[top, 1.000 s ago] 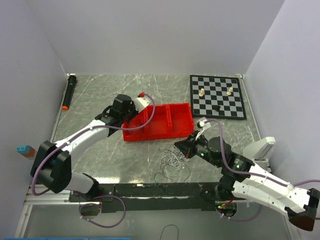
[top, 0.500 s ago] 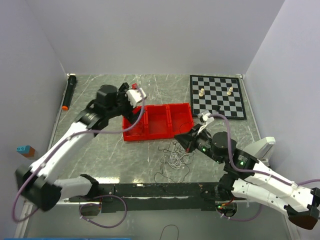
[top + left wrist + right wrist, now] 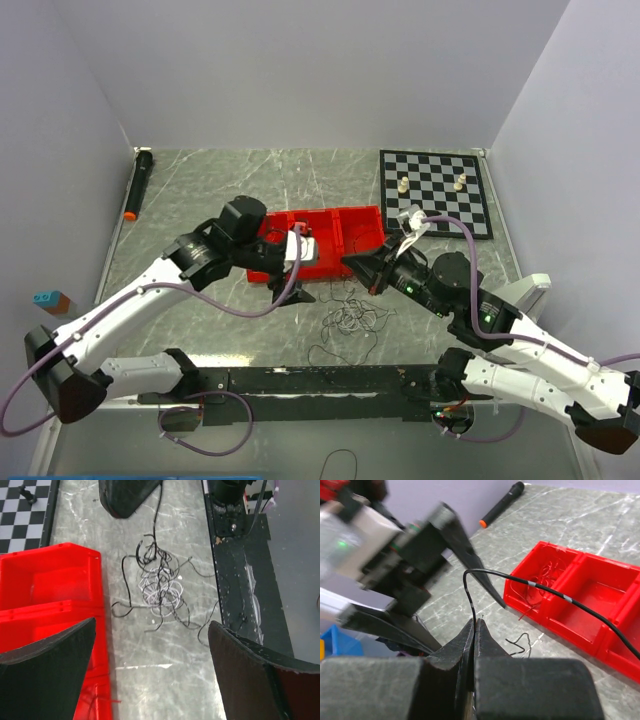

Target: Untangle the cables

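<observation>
The cables [image 3: 350, 315] lie as a loose tangle of thin black and white wires on the grey table, just in front of the red bin [image 3: 345, 235]. The left wrist view shows the tangle [image 3: 160, 587] ahead of my left gripper [image 3: 152, 625], which hangs wide open above bare table with nothing between its fingers. From above, that left gripper [image 3: 295, 275] sits at the bin's near edge, left of the tangle. My right gripper [image 3: 476, 622] is shut on a black cable [image 3: 545, 590] that arcs up over the bin [image 3: 590, 605]. A few red wires [image 3: 547, 575] lie inside the bin.
A chessboard [image 3: 435, 192] with a few pieces lies at the back right. A black microphone with an orange tip [image 3: 138, 185] lies along the left wall. A blue block [image 3: 45, 298] sits outside the left edge. The black base rail [image 3: 240, 580] runs close beside the tangle.
My left gripper opened, then swung from the bin's far-left corner to its near side by the tangle. The right gripper rose toward the bin with the black cable.
</observation>
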`<state>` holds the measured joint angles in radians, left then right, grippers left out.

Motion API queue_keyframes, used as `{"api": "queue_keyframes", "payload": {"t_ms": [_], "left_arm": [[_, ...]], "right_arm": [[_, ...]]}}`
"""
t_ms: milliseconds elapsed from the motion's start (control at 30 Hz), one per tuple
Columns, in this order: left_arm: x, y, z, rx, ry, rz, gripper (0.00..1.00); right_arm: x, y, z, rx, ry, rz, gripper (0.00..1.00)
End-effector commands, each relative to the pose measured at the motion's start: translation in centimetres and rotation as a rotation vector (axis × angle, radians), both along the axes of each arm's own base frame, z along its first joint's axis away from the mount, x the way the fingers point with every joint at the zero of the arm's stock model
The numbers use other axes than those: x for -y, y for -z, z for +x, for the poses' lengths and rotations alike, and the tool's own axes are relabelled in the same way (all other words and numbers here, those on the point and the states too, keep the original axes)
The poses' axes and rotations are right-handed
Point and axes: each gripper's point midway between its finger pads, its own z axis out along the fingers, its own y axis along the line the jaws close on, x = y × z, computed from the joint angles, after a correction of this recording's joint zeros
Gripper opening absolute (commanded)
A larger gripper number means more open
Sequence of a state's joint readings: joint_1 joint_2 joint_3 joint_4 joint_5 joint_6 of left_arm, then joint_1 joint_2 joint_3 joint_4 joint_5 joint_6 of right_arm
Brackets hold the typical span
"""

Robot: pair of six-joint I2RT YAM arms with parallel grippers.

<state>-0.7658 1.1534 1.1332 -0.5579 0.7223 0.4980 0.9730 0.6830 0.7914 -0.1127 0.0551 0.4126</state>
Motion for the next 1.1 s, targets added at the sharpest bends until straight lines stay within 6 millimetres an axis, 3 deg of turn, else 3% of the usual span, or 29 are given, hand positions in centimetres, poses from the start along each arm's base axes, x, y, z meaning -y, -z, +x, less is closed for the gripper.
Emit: {"api": "queue_keyframes", "payload": {"t_ms": [0,100,267,367,400,467,533,633,667,767,867,1000,1067], "left_arm": [[2.0,-0.9,0.4,-0.001,0.008,-0.075,0.97],[3.0,-1.0,1.3,0.005,0.000,-0.092,0.96],[4.2,-0.8,0.5,-0.037,0.041,-0.096,0.87],[4.6,0.0,0.4,-0.037,0.052,-0.076,0.65],[4.7,0.3,0.7,-0.031,0.042,-0.070,0.53],[4.7,0.3,1.5,-0.011,0.010,-0.071,0.18],[4.8,-0.2,2.2,0.015,-0.033,-0.087,0.02],[4.6,-1.0,3.4,0.060,-0.086,-0.093,0.01],[4.5,-1.3,3.7,0.081,-0.096,-0.091,0.01],[3.6,-3.0,5.3,0.199,-0.158,-0.078,0.01],[2.4,-5.3,5.9,0.303,-0.185,-0.067,0.01],[1.4,-8.8,4.9,0.367,-0.155,-0.087,0.01],[1.1,-9.7,4.0,0.377,-0.126,-0.090,0.01]], "right_arm": [[-0.5,-4.7,-0.7,0.097,-0.049,0.088,0.00],[-0.8,-5.0,-0.7,0.104,-0.056,0.096,0.00],[-1.1,-5.7,-1.1,0.115,-0.085,0.111,0.00],[-1.0,-6.5,-1.2,0.137,-0.088,0.138,0.00],[-1.0,-6.6,-1.3,0.138,-0.089,0.142,0.00],[-0.8,-6.6,-1.4,0.138,-0.091,0.144,0.00],[-0.7,-6.4,-1.4,0.128,-0.082,0.142,0.00],[-0.2,-5.8,-1.3,0.118,-0.064,0.141,0.00],[0.3,-4.9,-1.1,0.098,-0.039,0.118,0.04],[1.9,-1.6,0.0,0.037,0.066,0.044,0.50],[3.3,2.6,0.3,-0.027,0.123,-0.040,0.79],[3.4,7.2,-0.6,-0.099,0.092,-0.106,0.94],[3.2,8.6,-1.1,-0.108,0.062,-0.117,0.96]]}}
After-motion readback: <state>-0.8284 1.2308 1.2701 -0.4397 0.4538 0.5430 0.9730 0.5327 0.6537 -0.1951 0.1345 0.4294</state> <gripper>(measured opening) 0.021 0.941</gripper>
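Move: The right fingers, already shut, hold up the black cable; the stretch for the open left gripper hangs about 5 cm to that gripper's right, 1 cm ahead and 2 cm lower, roughly 8 cm below the right fingertips. The tangle lies on the table some 10 cm to the left gripper's right, level with it front to back and about 24 cm below. The red box's middle is about 18 cm ahead of the left gripper, 1 cm to its right and 23 cm down. Bring the open left gripper about 4 cm right and slightly down to the black cable, and pinch it while the right hand keeps holding it and eases a little up. Then open the right fingers and draw them right and some 7 cm down; meanwhile carry the left hand forward about 4 cm, then lift about 6 cm, tipping its fingers up a little. ##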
